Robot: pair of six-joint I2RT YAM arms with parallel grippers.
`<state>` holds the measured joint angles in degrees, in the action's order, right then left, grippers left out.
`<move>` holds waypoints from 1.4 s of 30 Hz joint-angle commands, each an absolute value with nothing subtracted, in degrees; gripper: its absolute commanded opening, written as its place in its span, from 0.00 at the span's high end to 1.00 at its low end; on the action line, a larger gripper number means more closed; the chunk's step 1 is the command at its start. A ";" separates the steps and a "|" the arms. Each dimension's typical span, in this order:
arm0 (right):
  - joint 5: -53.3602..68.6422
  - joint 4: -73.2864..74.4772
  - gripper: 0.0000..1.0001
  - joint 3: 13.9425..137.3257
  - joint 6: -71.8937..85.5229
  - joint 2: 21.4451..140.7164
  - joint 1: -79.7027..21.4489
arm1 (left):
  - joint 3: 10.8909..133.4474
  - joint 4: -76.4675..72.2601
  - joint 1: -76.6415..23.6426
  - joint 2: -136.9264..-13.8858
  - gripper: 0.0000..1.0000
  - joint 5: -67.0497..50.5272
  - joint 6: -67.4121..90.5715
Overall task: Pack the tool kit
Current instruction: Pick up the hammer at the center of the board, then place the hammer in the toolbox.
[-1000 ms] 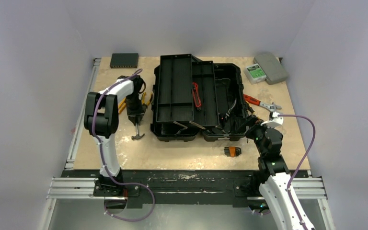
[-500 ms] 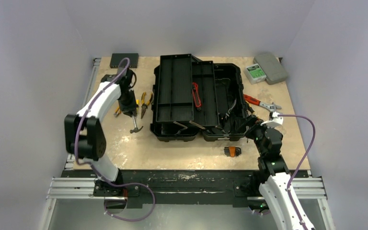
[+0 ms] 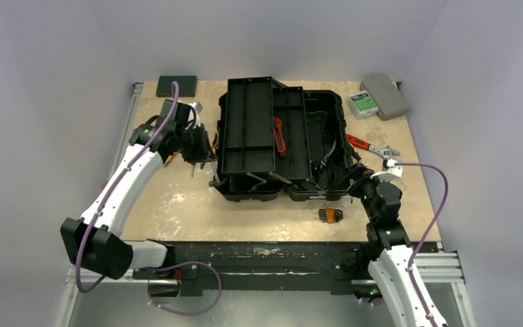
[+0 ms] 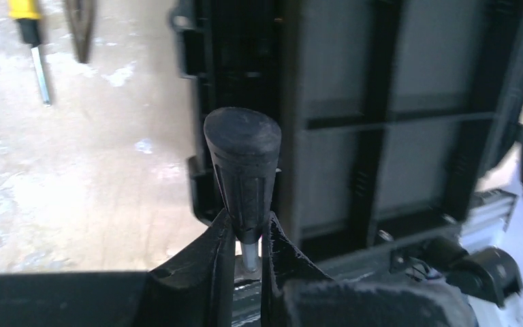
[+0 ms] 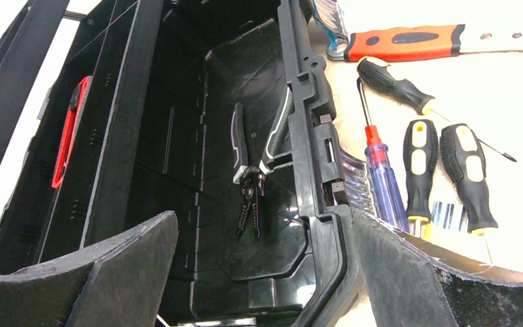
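The black toolbox lies open in the middle of the table, its tray folded over the left half. My left gripper is shut on a hammer, gripping at the foot of its black rubber handle, beside the box's left wall. Black-handled pliers and a red knife lie inside. My right gripper is open and straddles the box's front right wall. A red-handled wrench and several screwdrivers lie on the table to the right.
A yellow screwdriver and plier tips lie left of the box. A hex key set sits near the front edge. A grey case, a green-labelled box and a thin black device stand at the back.
My left gripper shut on the hammer, lifted it off the table and carried it right, up against the toolbox's left side. The right arm has not moved.
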<state>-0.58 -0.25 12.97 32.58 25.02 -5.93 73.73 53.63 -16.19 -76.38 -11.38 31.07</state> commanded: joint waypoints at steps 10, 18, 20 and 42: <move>2.37 -1.03 0.01 13.38 31.10 17.54 -5.79 | 78.38 36.64 -27.75 -66.79 1.00 -19.54 38.09; 24.69 -3.02 0.01 28.37 33.32 19.98 -5.80 | 78.63 36.05 -29.98 -64.53 1.00 -22.96 37.49; 31.55 -4.65 0.01 31.27 35.90 23.85 -5.77 | 77.41 34.05 -29.97 -63.81 1.00 -23.52 38.11; 40.64 -0.74 0.09 48.98 28.33 46.27 -25.52 | 84.34 20.45 -43.52 -78.22 1.00 -32.35 40.76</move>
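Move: The left hand already holds the hammer near its own hand point. The open right gripper waits about 42 cm to its right, 2 cm back and 5 cm lower. The toolbox's middle is some 20 cm right of the left hand, 10 cm farther out and 12 cm below. The red cutter lies 19 cm right, 10 cm out and 8 cm below. From the right hand, the hammer is about 42 cm left, 2 cm out and 5 cm up, the hex key set 8 cm left, 8 cm back and 14 cm below. Rightward and up, easing back a little, the left hand carries the hammer roughly 20 cm across towards the right gripper, pausing midway; its down-pointing fingers swing up to the right and keep their grip. The right hand climbs about 20 cm, then also goes left and somewhat back, turning some 60 degrees counter-clockwise, wide open, to face the hammer without yet closing on it. ##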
